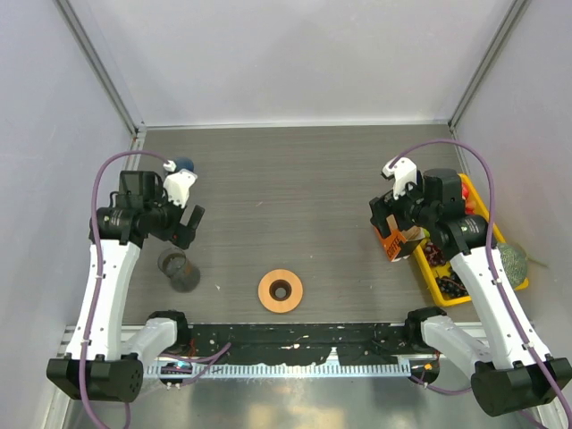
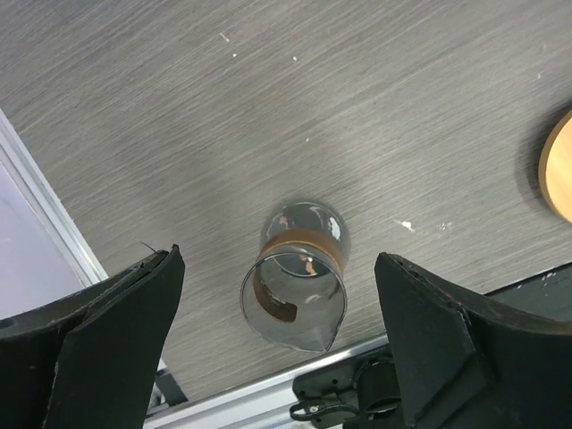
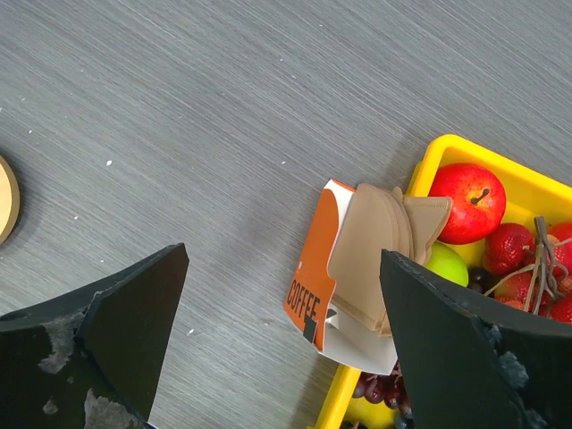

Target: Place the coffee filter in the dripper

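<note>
The dripper (image 1: 280, 290) stands near the table's front middle, its wooden ring facing up around a dark centre; its rim shows at the edge of both wrist views (image 2: 559, 179) (image 3: 6, 200). Tan coffee filters (image 3: 375, 243) stick out of an orange "COFFEE" box (image 3: 312, 268) leaning on the yellow tray. My right gripper (image 3: 283, 256) (image 1: 391, 231) hovers open above the box, touching nothing. My left gripper (image 2: 279, 261) (image 1: 183, 234) is open above a glass jar, nothing between its fingers.
A dark glass jar (image 2: 295, 290) (image 1: 179, 270) with a brown band stands at the front left. The yellow tray (image 3: 433, 154) (image 1: 444, 291) at the right holds an apple (image 3: 466, 202) and other fruit. A metal rail (image 2: 259, 393) runs along the near edge.
</note>
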Robot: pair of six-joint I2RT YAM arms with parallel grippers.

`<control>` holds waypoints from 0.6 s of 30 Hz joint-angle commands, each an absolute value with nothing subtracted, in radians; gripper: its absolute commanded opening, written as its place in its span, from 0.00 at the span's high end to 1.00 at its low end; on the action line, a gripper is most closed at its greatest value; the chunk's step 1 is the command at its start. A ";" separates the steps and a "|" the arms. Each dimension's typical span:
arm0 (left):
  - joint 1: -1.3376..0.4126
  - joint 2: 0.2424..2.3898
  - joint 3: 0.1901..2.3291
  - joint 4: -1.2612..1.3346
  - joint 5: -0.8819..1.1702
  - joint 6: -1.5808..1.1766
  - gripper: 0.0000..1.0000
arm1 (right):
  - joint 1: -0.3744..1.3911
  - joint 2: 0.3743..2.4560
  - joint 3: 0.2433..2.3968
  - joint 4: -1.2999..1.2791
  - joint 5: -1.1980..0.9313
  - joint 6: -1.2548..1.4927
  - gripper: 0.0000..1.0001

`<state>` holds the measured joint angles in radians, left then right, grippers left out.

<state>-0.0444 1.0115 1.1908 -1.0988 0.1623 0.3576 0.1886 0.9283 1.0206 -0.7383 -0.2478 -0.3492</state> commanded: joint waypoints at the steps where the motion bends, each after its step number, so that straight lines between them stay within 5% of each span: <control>1: -0.006 1.009 1.244 -1.176 0.152 0.467 0.01 | 0.198 0.923 1.039 -0.735 -0.273 -0.348 0.05; 18: 0.517 1.006 1.109 -1.382 0.210 1.109 0.01 | 0.209 0.925 1.020 -0.732 -0.311 -0.347 0.05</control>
<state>0.4225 0.9749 1.1545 -1.3224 0.1875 0.8856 0.2012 0.9298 1.0168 -0.7425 -0.2943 -0.3492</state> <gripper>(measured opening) 0.991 0.955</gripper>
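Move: Behind the left hand, about 5 cm back, some 6 cm to its left and 14 cm below, stands the glass beaker. The wooden ring lies about 18 cm to this hand's right and 7 cm back. The blue dripper stands roughly 22 cm ahead and 7 cm to the left, both near table height. From the right hand, the beaker is some 45 cm to the left and 7 cm back, 15 cm below. Swinging left by about 10 cm and back some 6 cm, the left hand passes to the beaker's left side, first mostly leftward, then back and a couple of centimetres down. The wrist rolls its left side up and tips the fingers steeper, each by about 10 degrees; the fingers stay wide open, touching nothing. ##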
